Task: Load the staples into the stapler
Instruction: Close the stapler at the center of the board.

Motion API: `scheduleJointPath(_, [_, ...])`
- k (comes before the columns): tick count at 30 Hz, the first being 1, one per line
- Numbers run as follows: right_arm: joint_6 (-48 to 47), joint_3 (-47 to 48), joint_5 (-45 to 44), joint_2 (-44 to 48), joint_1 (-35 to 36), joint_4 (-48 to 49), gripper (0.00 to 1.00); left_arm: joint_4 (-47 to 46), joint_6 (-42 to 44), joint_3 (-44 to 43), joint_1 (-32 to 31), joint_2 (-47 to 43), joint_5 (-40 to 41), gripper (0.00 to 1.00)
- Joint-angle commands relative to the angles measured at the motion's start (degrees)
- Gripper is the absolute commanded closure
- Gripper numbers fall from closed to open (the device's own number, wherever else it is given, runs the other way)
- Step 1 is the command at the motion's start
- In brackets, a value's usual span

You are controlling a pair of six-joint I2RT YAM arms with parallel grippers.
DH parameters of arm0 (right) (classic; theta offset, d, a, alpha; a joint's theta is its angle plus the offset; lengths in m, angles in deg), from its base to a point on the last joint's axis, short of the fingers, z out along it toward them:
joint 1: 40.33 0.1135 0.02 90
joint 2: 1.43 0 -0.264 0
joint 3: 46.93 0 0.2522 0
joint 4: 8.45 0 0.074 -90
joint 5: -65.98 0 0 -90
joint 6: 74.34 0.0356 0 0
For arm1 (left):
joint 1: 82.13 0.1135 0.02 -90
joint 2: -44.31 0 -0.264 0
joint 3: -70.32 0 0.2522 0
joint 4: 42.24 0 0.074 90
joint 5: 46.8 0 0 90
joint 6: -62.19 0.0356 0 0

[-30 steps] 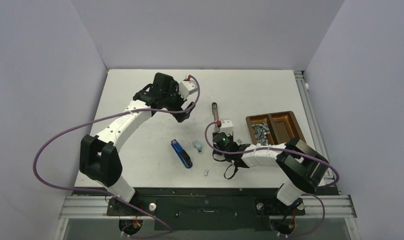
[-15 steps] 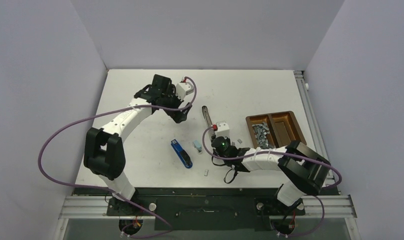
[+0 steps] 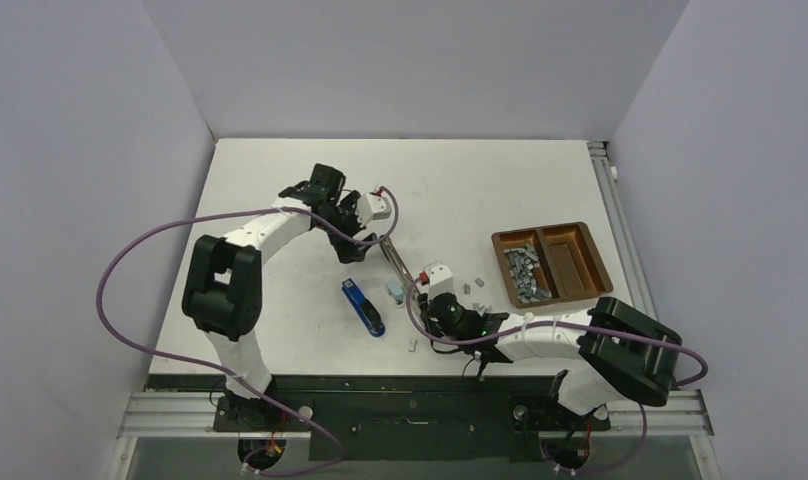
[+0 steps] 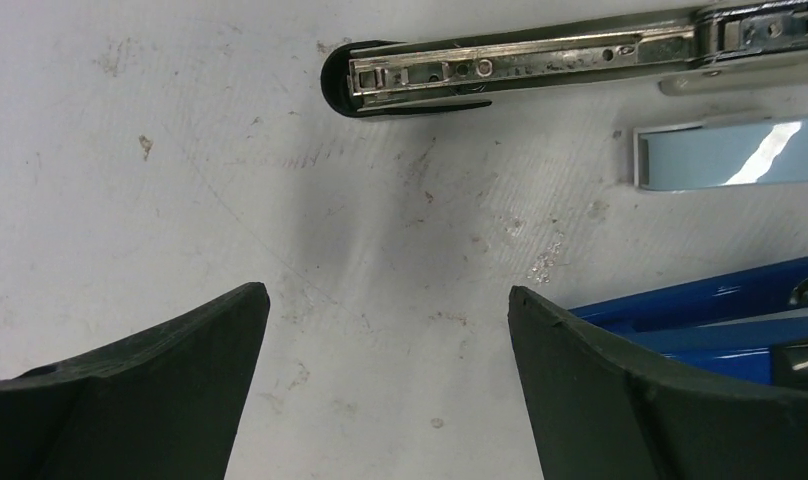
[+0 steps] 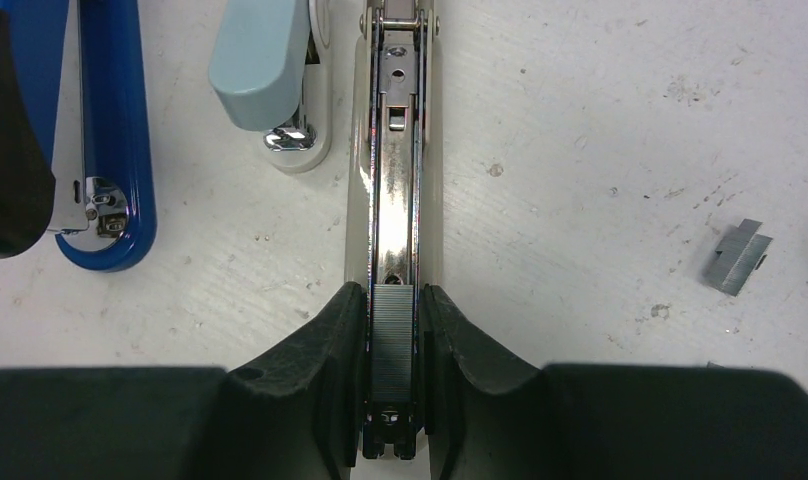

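Observation:
The stapler lies opened out flat, a long silvery rail on a cream base. My right gripper is shut on the near end of that rail, its fingers pressing both sides. A grey strip of staples sits in the channel between them. In the top view that gripper is at the stapler's near end. My left gripper hangs open over bare table just short of the stapler's far tip, holding nothing. More staples lie in the brown tray.
A blue stapler and a small pale blue-green one lie just left of the opened stapler. Loose staple strips lie right of my right gripper, one more near the front edge. The brown two-compartment tray stands at the right.
My right gripper closed on the stapler and drew it nearer and leftward, tilting it. My left arm swung down to the stapler's far tip.

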Motion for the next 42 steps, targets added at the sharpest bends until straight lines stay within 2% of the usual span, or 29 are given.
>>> scheduleJointPath(1, [-0.03,-1.72,3.60,1.97,0.80,-1.17,0.91,1.93,11.41,-4.21,-1.24,1.72,-0.76,0.17])
scheduleJointPath(7, [0.02,-2.68,2.32,2.43,-0.85,-0.63,0.91,-1.30,18.07,-6.64,-6.53,3.64,4.69,0.20])
scheduleJointPath(14, [-0.63,-3.61,1.16,4.45,-3.09,0.12,0.91,1.60,21.78,-14.79,-9.76,11.26,6.47,0.21])
scheduleJointPath(19, [0.64,-4.93,-0.21,5.90,-4.96,1.16,0.91,4.80,24.07,-20.56,-9.91,16.33,4.43,0.21])
scheduleJointPath(32, [2.66,-7.89,0.27,6.73,-5.09,3.79,0.91,4.21,39.36,-22.78,-11.03,20.05,-2.58,0.15])
scheduleJointPath(34, [3.22,-8.03,0.01,6.69,-5.10,3.79,0.91,5.27,43.44,-22.34,-11.44,20.51,-2.45,0.17])
scheduleJointPath(42, [6.42,-10.25,-1.10,8.89,-5.10,4.17,0.91,6.98,59.98,-20.32,-11.44,22.04,-1.94,0.38])
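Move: The opened grey stapler's far end lies about 7 cm to the left hand's right, 3 cm ahead and 6 cm below. The light-blue stapler is some 7 cm right and 9 cm back, the blue stapler 2 cm right and 12 cm back, both about 6 cm down. The right hand already pinches the grey stapler's magazine; the far end lies roughly 15 cm ahead and 8 cm left of it, nearly level in height. Left twists clockwise, sweeping 11 cm right, forward and down towards the stapler's far end; right drags stapler rightward. ##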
